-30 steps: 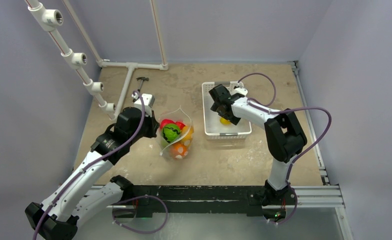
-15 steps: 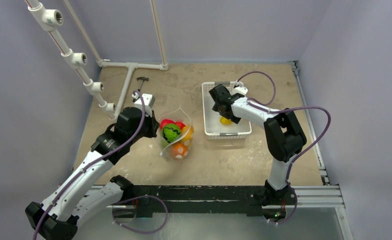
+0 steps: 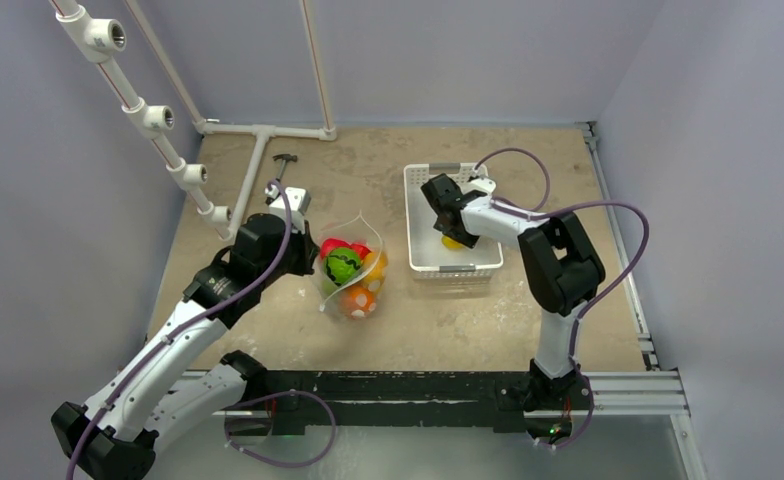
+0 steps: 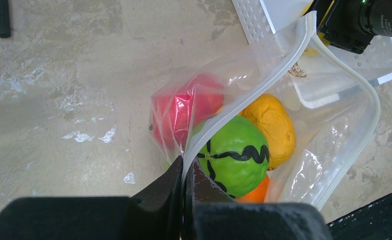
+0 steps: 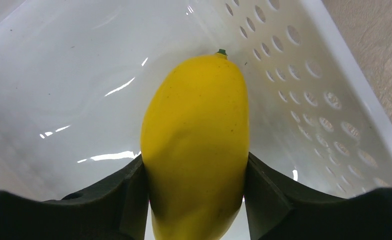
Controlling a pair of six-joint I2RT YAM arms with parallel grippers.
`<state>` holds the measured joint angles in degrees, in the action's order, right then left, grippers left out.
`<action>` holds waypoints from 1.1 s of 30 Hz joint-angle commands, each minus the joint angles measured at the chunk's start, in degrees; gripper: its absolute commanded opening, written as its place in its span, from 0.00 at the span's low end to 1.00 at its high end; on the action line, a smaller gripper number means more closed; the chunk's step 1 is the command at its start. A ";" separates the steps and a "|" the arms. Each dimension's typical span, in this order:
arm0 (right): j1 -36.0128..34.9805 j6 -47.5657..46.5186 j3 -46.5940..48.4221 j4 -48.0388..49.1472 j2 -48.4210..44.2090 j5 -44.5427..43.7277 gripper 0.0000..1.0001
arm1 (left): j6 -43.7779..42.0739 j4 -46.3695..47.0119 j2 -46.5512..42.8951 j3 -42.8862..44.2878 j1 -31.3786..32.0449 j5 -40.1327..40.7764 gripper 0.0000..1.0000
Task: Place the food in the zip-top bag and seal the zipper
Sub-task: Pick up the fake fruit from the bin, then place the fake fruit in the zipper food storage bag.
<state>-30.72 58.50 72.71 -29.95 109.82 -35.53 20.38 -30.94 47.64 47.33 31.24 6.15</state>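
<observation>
The zip-top bag [image 3: 353, 275] [image 4: 334, 115] stands mouth up on the table, holding a green fruit [image 4: 234, 155], a red one [image 4: 184, 107], a yellow-orange one [image 4: 274, 125] and an orange one [image 4: 254, 192]. My left gripper [image 4: 186, 167] [image 3: 313, 262] is shut on the bag's near mouth edge, the zipper [image 4: 264, 75], and the mouth stands open. My right gripper [image 5: 195, 159] [image 3: 446, 222] reaches down into the white basket [image 3: 418, 262] [image 5: 334, 100]. Its two pads press both sides of a yellow fruit [image 5: 196, 115] [image 3: 451, 241] that lies on the basket floor.
White pipes [image 3: 258, 150] run along the back left, with a small hammer-like tool [image 3: 283, 165] beside them. The basket sits just right of the bag, and my right arm's black wrist [image 4: 364, 20] shows above the bag's far edge.
My right gripper's jaws have closed in from wide open onto the yellow fruit in the basket. The left gripper and the bag have not moved.
</observation>
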 commanded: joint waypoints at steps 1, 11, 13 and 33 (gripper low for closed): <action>0.20 0.46 -0.59 -0.22 -2.62 -2.74 0.36 | -0.40 1.68 0.09 -0.04 -0.31 -0.19 0.00; 0.12 -3.21 -0.99 0.86 -10.31 -2.53 0.00 | -0.34 1.67 0.52 0.01 -0.36 -0.07 0.00; -0.04 -4.97 -1.11 1.70 -12.32 -1.17 0.00 | -0.33 1.60 0.57 0.02 -0.33 -0.01 0.00; -1.67 -26.44 -4.80 20.01 -40.06 27.85 0.00 | -0.32 1.61 0.54 0.09 -0.37 0.20 0.00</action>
<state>-32.25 38.46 67.33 -16.73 72.82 -17.06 20.38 -30.92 48.40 47.33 31.24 6.17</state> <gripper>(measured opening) 0.617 0.003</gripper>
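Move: The fake fruit, the yellow one, is already between the right fingers. The open zip-top bag stands roughly 20 cm to the right hand's left and 10 cm back, its middle some 6 cm higher. The bin's middle is about 4 cm straight ahead, level in height. The left gripper is some 25 cm left, 16 cm back and 16 cm up. From that left hand the bag's middle lies about 6 cm ahead, 6 cm right and 10 cm below. Keep the right fingers pinched on the yellow fruit and raise it out of the bin, slowly at first, then fast, about 24 cm up. Late in the lift, let the hand swing some 5 cm left and ease back, tipping the fingers up and turning counter-clockwise, each by roughly 30 degrees. Hold the left gripper still, shut on the bag's rim. ##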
